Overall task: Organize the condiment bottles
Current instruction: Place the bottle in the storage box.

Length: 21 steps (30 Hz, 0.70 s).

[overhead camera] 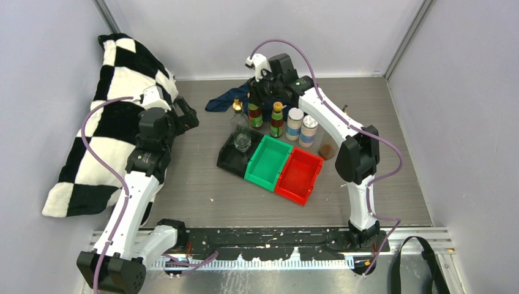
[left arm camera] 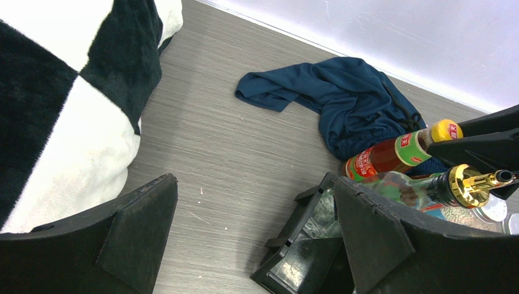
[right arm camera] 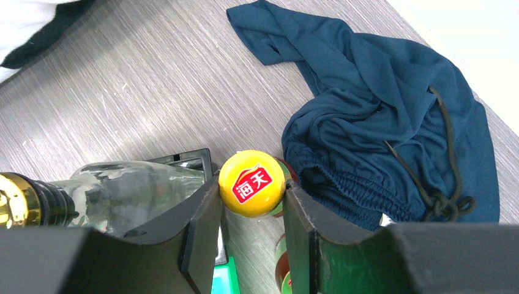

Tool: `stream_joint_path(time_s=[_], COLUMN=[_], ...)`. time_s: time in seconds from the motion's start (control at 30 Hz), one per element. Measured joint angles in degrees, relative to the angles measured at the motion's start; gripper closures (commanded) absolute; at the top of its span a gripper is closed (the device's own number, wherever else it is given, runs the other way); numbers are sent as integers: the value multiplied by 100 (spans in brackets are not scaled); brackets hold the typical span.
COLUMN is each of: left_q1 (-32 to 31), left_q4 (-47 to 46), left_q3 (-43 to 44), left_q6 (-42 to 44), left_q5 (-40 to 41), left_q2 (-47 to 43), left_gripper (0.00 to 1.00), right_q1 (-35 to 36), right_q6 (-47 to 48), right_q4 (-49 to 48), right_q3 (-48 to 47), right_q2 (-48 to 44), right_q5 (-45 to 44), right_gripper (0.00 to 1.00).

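Observation:
My right gripper (right arm camera: 252, 190) is shut on the yellow cap (right arm camera: 254, 184) of a dark condiment bottle (overhead camera: 255, 115) standing at the back of the table, behind the bins. A clear glass bottle (overhead camera: 241, 136) with a gold pourer (left arm camera: 471, 184) stands in the black bin (overhead camera: 229, 160), just left of the gripped one. A second yellow-capped dark bottle (overhead camera: 277, 120) and two white-capped jars (overhead camera: 295, 124) (overhead camera: 309, 130) line up to the right. My left gripper (overhead camera: 185, 116) hangs open and holds nothing, left of the bins.
Green bin (overhead camera: 268, 162) and red bin (overhead camera: 300, 174) sit beside the black one. A blue cloth (right arm camera: 379, 122) lies bunched behind the bottles. A black-and-white checkered blanket (overhead camera: 116, 122) covers the left side. A small brown object (overhead camera: 327, 150) lies right of the jars.

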<state>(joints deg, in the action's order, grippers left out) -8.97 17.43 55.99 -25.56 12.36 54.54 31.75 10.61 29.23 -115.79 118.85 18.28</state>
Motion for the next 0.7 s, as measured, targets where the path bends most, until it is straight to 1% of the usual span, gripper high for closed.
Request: stream_joint_path(time_s=[0.33, 0.7], left_q1=[0, 0], left_q4=[0, 0], left_q3=[0, -11], left_q6=[0, 2], left_q5=[0, 0], left_q2=[0, 0], left_gripper=[1, 1], right_q1=[0, 0], right_q6=[7, 24], right_q4=[188, 393], right_q3=[-225, -463], right_q2=[-37, -348], right_q5=[0, -22], right_gripper=[99, 99])
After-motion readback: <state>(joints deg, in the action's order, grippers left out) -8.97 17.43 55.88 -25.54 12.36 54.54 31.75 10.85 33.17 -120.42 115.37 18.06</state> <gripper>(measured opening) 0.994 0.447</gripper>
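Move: The right hand already holds the sauce bottle by its yellow cap, a few centimetres off the table; the middle of the storage box (green compartment) is about 13 cm back and 5 cm right of it, 20 cm below. The black compartment is 9 cm back and 5 cm left, with the clear bottle in it 6 cm back and 4 cm left. The other sauce bottle stands 7 cm right and 2 cm back. From the left hand, the box's middle is 27 cm right, 3 cm back and 26 cm down. The right arm goes on raising the sauce bottle almost straight up by about 5.5 cm, slowly at first and faster over the latter half, with its fingers keeping their pinch on the yellow cap. As it climbs the hand eases back towards the robot by only a centimetre or so, and the wrist hardly turns, so the bottle hangs much as before, beyond the clear bottle and not yet over the storage box. ##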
